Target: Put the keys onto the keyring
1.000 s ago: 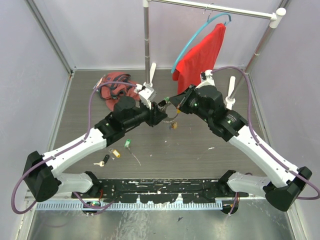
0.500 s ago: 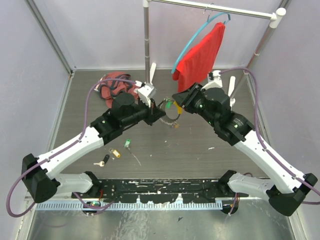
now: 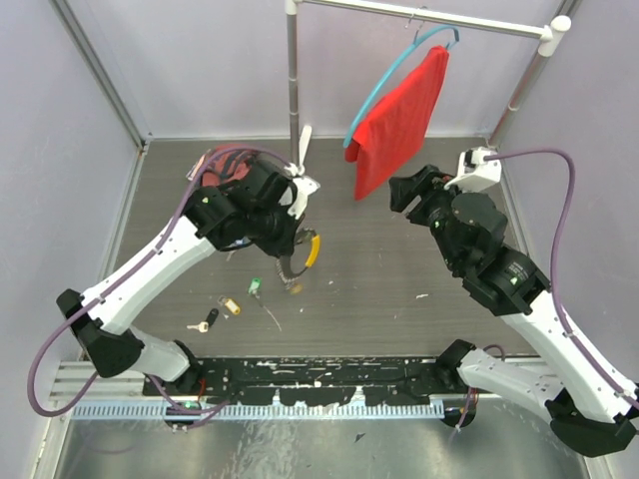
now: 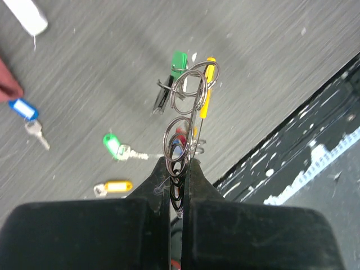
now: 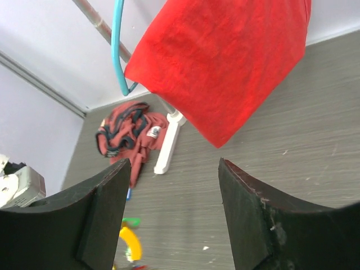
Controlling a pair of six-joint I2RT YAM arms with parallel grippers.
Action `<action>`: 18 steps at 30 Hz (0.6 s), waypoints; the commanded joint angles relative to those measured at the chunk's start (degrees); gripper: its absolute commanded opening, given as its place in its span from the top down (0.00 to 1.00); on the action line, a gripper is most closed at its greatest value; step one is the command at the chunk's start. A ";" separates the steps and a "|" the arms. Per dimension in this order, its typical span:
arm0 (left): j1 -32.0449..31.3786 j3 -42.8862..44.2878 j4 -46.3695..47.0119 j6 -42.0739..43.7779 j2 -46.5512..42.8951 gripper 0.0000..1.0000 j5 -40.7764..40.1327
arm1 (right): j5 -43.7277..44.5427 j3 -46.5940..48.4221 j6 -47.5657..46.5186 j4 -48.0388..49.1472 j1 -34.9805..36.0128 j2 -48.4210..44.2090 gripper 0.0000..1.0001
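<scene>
My left gripper (image 3: 296, 241) is shut on the keyring (image 4: 188, 93), a bunch of silver wire rings, and holds it above the floor. A green-tagged key (image 4: 179, 61) and a yellow piece (image 4: 208, 84) hang on the bunch, which also shows in the top view (image 3: 310, 251). Loose keys lie on the floor: green (image 4: 112, 145), yellow (image 4: 115, 187) and blue (image 4: 22, 108). The top view shows green (image 3: 256, 286), yellow (image 3: 231, 306) and black (image 3: 207, 321) ones. My right gripper (image 3: 401, 192) is open and empty, off to the right of the keyring (image 5: 130, 242).
A red cloth (image 3: 399, 115) hangs on a blue hanger from the rail of a clothes rack (image 3: 292, 90). Its white feet (image 5: 167, 147) rest on the floor. A crumpled reddish garment (image 5: 125, 135) lies at the back left. A black rail (image 3: 319, 371) runs along the near edge.
The two grippers, close together at the keyring before, have parted. My right gripper let go, opened and drew back to the right. My left gripper swung down toward the front with the keyring.
</scene>
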 commanded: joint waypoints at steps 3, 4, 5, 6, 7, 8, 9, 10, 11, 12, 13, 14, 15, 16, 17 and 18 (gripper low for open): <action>-2.37 8.13 -13.92 7.94 1.18 1.00 -2.49 | -8.82 -1.59 -18.87 3.55 -0.22 -0.03 0.30; -3.81 8.13 -13.39 9.34 0.30 1.00 -3.60 | -11.81 -1.04 -20.45 2.29 -0.25 0.03 0.29; -5.79 7.98 -12.70 10.82 -0.47 1.00 -6.14 | -15.17 -0.06 -21.22 0.59 -0.20 0.32 0.29; -7.61 7.56 -11.76 11.88 -1.34 1.00 -9.64 | -19.11 0.43 -22.18 -0.07 -0.21 0.24 0.30; -8.88 7.41 -10.91 13.00 -2.00 1.00 -12.38 | -25.53 -0.41 -25.12 0.78 -0.20 -0.51 0.30; -9.81 7.38 -10.32 14.48 -2.49 1.00 -13.69 | -30.91 -1.88 -26.88 2.31 -0.21 -2.23 0.30; -10.99 7.38 -9.62 15.79 -2.91 1.00 -15.63 | -34.46 -3.63 -27.65 4.31 -0.25 -3.68 0.30; -12.25 7.44 -8.78 17.18 -3.25 1.00 -18.11 | -36.52 -5.54 -28.01 5.92 -0.26 -4.85 0.30; -13.51 7.39 -8.12 18.71 -3.81 1.00 -19.70 | -38.37 -6.51 -28.75 6.93 -0.26 -5.84 0.30; -14.69 7.32 -7.01 19.95 -4.49 1.00 -21.42 | -40.08 -6.91 -29.49 7.26 -0.23 -6.25 0.30; -15.71 7.16 -6.05 21.34 -5.05 1.00 -22.52 | -41.32 -6.92 -30.08 7.13 -0.21 -6.42 0.30; -16.74 7.01 -4.97 22.53 -5.70 1.00 -23.46 | -42.05 -6.91 -30.41 7.11 -0.20 -6.55 0.30; -17.65 6.67 -3.52 23.83 -6.37 1.00 -24.11 | -42.42 -7.05 -30.38 7.26 -0.20 -6.68 0.30; -18.54 6.04 -2.22 25.22 -6.98 1.00 -24.61 | -42.02 -7.17 -30.07 7.57 -0.19 -6.85 0.31; -19.20 5.17 -0.52 26.55 -7.22 1.00 -25.52 | -41.59 -7.25 -29.66 7.81 -0.22 -6.88 0.31; -19.79 4.10 1.35 27.65 -7.25 1.00 -27.33 | -41.20 -7.20 -29.44 7.89 -0.23 -6.95 0.32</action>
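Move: The keyring, already strung with several keys, dangles from the shut left fingers, its middle about 4 cm below them. From the open, empty right hand the keyring lies some 20 cm left, 6 cm back and 18 cm lower. On the table, roughly 24 cm below the left hand, the loose green key sits about 9 cm left and 5 cm back of that hand, the blue key about 13 cm left and 5 cm ahead, the yellow key about 14 cm left and 9 cm back. The keyring is carried up about 5 cm and back 3 to 4 cm by the left hand, which keeps its pinch while tilting its fingers up and swinging them clockwise, some 30 degrees in all. The right hand comes towards the keyring, left and then back as well, sinking slightly, and turns about 40 degrees counter-clockwise with fingers still open; it doesn't touch the keyring yet. ##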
